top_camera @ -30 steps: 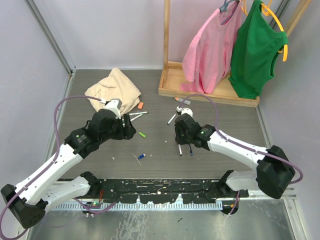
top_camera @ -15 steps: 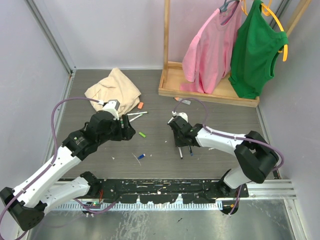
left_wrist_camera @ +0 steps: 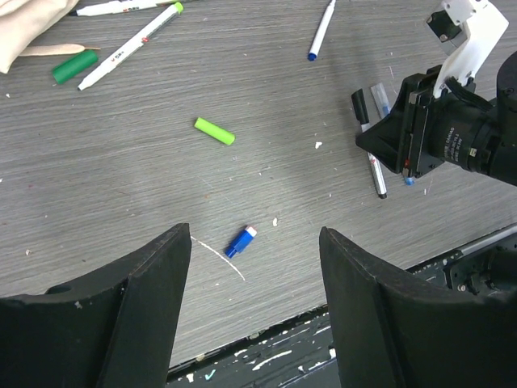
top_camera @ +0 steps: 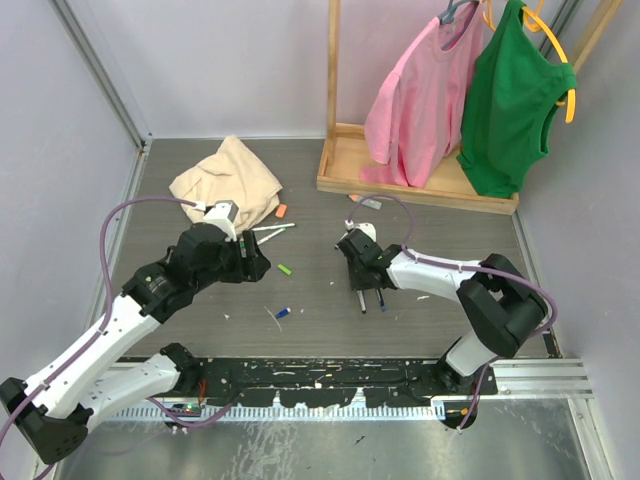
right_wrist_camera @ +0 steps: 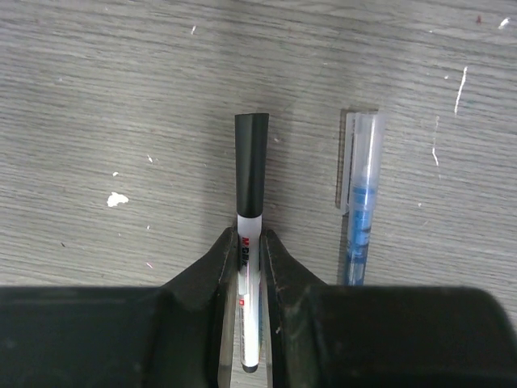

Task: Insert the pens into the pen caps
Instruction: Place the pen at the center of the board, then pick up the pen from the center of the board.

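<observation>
My right gripper (right_wrist_camera: 250,250) is shut on a white pen (right_wrist_camera: 251,242) with a black end, low over the table. A blue pen (right_wrist_camera: 359,210) with a clear cap lies just right of it. In the top view the right gripper (top_camera: 360,282) points toward the near edge, over both pens. The left gripper (left_wrist_camera: 254,267) hangs open and empty above a blue cap (left_wrist_camera: 240,241). Beyond it lie a light green cap (left_wrist_camera: 214,131), a dark green cap (left_wrist_camera: 74,66), two white pens (left_wrist_camera: 129,44) and a blue-tipped pen (left_wrist_camera: 321,28). An orange cap (top_camera: 281,211) sits near the cloth.
A beige cloth (top_camera: 225,180) is bunched at the back left, with a thin tan stick (left_wrist_camera: 48,50) at its edge. A wooden rack base (top_camera: 400,175) with pink and green garments stands at the back right. A black rail (top_camera: 320,375) runs along the near edge.
The right arm has folded down and drawn back, carrying its gripper slightly left over the two pens. The left gripper has barely moved.
</observation>
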`<state>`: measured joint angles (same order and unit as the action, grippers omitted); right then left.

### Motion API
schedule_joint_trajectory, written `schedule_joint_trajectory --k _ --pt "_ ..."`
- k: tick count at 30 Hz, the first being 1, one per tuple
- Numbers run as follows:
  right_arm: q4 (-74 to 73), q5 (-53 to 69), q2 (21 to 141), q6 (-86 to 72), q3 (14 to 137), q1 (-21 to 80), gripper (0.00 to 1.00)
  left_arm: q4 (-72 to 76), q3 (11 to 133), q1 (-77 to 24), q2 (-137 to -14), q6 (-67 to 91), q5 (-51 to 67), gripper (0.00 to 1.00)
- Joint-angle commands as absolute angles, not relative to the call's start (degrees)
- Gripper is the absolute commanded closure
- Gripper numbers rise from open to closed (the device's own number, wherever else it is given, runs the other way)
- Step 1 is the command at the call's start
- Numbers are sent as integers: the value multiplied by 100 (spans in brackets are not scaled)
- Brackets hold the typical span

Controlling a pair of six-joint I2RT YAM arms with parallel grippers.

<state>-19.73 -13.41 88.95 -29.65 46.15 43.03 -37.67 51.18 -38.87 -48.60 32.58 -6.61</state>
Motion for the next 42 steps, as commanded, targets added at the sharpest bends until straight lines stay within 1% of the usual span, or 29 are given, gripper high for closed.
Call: schedule_joint_trajectory --k 1,4,7,12,14,16,21,24,26,30,37,42 --pt "-1784 -1424 9006 -2900 4796 4288 77 -3699 5117 -3858 -4718 3304 -624 34" --pt "-1792 -1415 8968 -2902 4783 4288 69 -3709 5086 -3858 -4686 3305 -646 34" --pt "-1849 -1402 8833 -2891 4825 4286 65 -3717 5070 -3854 -4671 3305 -659 34" --pt "-2012 -1310 8396 -2767 5024 4286 62 -3688 5047 -3853 -4716 3297 -670 33" --pt "-2013 -991 8174 -2676 5098 4285 61 -3667 5052 -3858 -4743 3280 -670 33" --pt "-2025 -935 7963 -2582 5144 4282 61 -3645 5040 -3854 -4779 3278 -649 34" --pt "-2052 -1182 7505 -2491 5164 4289 59 -3672 5024 -3853 -4810 3247 -611 34" --pt "-1917 -1584 7402 -2565 5242 4280 56 -3743 5027 -3858 -4744 3154 -680 34" --pt "-1881 -2006 7491 -2698 5398 4262 54 -3809 5024 -3851 -4663 3058 -766 34" --pt "-1933 -2282 7987 -2896 5924 4172 52 -4038 5076 -3855 -4473 2793 -921 34" --pt "-1921 -2232 9077 -3302 6686 3924 51 -4485 5135 -3854 -4096 2392 -1115 34" --pt "-1849 -1772 9531 -3026 6956 3880 51 -4614 4990 -3858 -3800 2260 -1233 33"
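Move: The black-capped pen is already down on the board between my right fingers, its middle right at my grip. The white pen I go for next lies about 12 cm ahead of my right hand and 4 cm to its left, at board height. The blue pen lies roughly 4 cm to my right hand's right, level with it, and the light-green cap some 5 cm ahead and 19 cm left. From my left hand the white pen is about 15 cm ahead, 20 cm right and 19 cm below. I open my right fingers to about half and let go of the black-capped pen on the board, then lift steeply by nearly 12 cm. Near the top I swing about 10 cm forward and a little left, tipping my fingers some 15 degrees outward, and start sinking over the white pen, still well above it. Late on, my open left hand draws off about 4 cm left and 2 cm back. ##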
